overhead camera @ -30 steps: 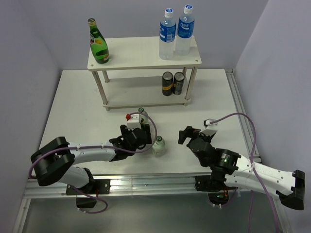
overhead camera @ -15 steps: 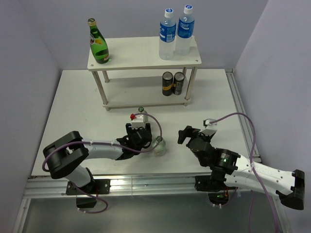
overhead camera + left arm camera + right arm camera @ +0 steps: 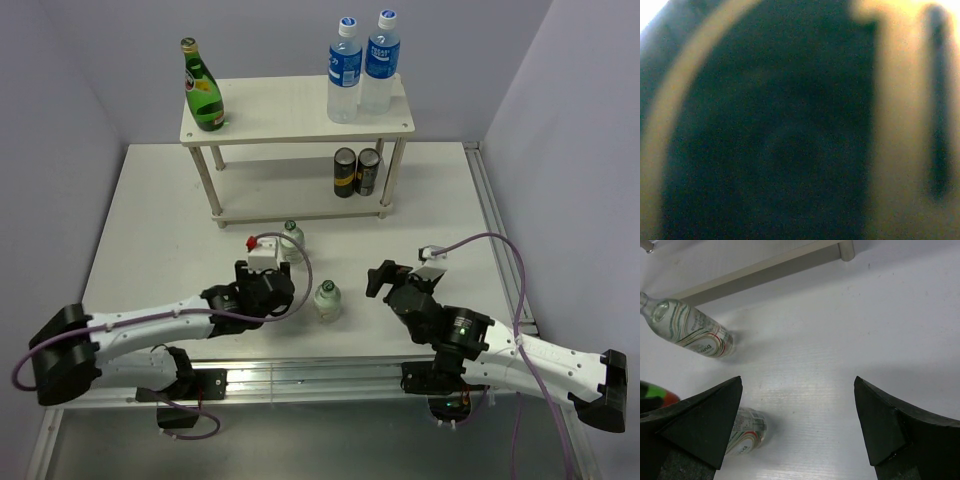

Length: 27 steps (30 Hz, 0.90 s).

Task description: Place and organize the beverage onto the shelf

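The shelf (image 3: 290, 115) carries one green bottle (image 3: 205, 95) at its top left and two blue-labelled bottles (image 3: 344, 75) at its top right. Two small clear bottles stand on the table, one (image 3: 292, 240) near the shelf and one (image 3: 327, 300) nearer me; the right wrist view shows them too (image 3: 690, 335) (image 3: 745, 435). My left gripper (image 3: 272, 296) is low, left of the nearer small bottle. Dark green glass with a yellow band (image 3: 770, 140) fills its camera and hides the fingers. A green and red bit (image 3: 655, 392) shows in the right wrist view. My right gripper (image 3: 797, 425) is open and holds nothing.
Two dark cans (image 3: 356, 172) stand on the shelf's lower tier at the right. The shelf's front leg and lower board (image 3: 790, 260) cross the top of the right wrist view. Grey walls close in the table on the left, back and right.
My left gripper went from open to partly shut, then drew back left, away from the nearer small bottle. The far small bottle now shows in full. The right arm has not moved.
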Each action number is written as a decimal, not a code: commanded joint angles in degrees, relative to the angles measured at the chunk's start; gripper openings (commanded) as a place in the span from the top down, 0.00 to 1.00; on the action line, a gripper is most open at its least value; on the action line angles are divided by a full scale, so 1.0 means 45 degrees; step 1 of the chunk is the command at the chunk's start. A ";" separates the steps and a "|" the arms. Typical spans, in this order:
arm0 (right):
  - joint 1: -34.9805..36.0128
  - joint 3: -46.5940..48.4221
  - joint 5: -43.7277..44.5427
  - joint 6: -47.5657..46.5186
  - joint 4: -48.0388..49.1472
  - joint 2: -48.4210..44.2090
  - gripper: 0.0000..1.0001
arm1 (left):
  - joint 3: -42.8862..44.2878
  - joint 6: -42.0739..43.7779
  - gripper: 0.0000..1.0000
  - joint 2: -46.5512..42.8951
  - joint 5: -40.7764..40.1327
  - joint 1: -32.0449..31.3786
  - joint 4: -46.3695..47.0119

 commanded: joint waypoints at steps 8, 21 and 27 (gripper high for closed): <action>0.0057 -0.0110 0.0467 0.0038 0.0503 -0.0065 0.00 | 0.7480 0.3015 1.00 -0.1723 -0.2438 0.0006 -0.3633; 0.0057 -0.0324 0.0428 -0.0040 0.0737 -0.0065 0.00 | 1.4948 0.7262 1.00 0.2395 0.0018 0.3696 -0.1719; 0.0057 -0.0344 0.0409 -0.0099 0.0854 0.0072 0.00 | 1.7918 0.7730 1.00 0.4407 0.0683 0.4849 -0.2225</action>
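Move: The left hand already grips a green bottle; the bare spot it is bound for, on the top shelf, lies about 23 cm ahead, 1 cm to the left and some 22 cm up. The first green bottle stands 8 cm left of that spot, the nearer water bottle about 18 cm right of it and 2 cm farther out. On the table a clear bottle stands 9 cm ahead and 6 cm right of the hand. From the right hand the spot is some 25 cm ahead and 30 cm left. Straight up at first, then bending forward over the upper half of the climb, the left hand carries the green bottle from the table to above the top shelf, about 35 cm up and 17 cm out. Its fingers tilt up some 25 degrees on the way, ending nearly level, and keep their hold; the hand comes in just right of the first green bottle. ##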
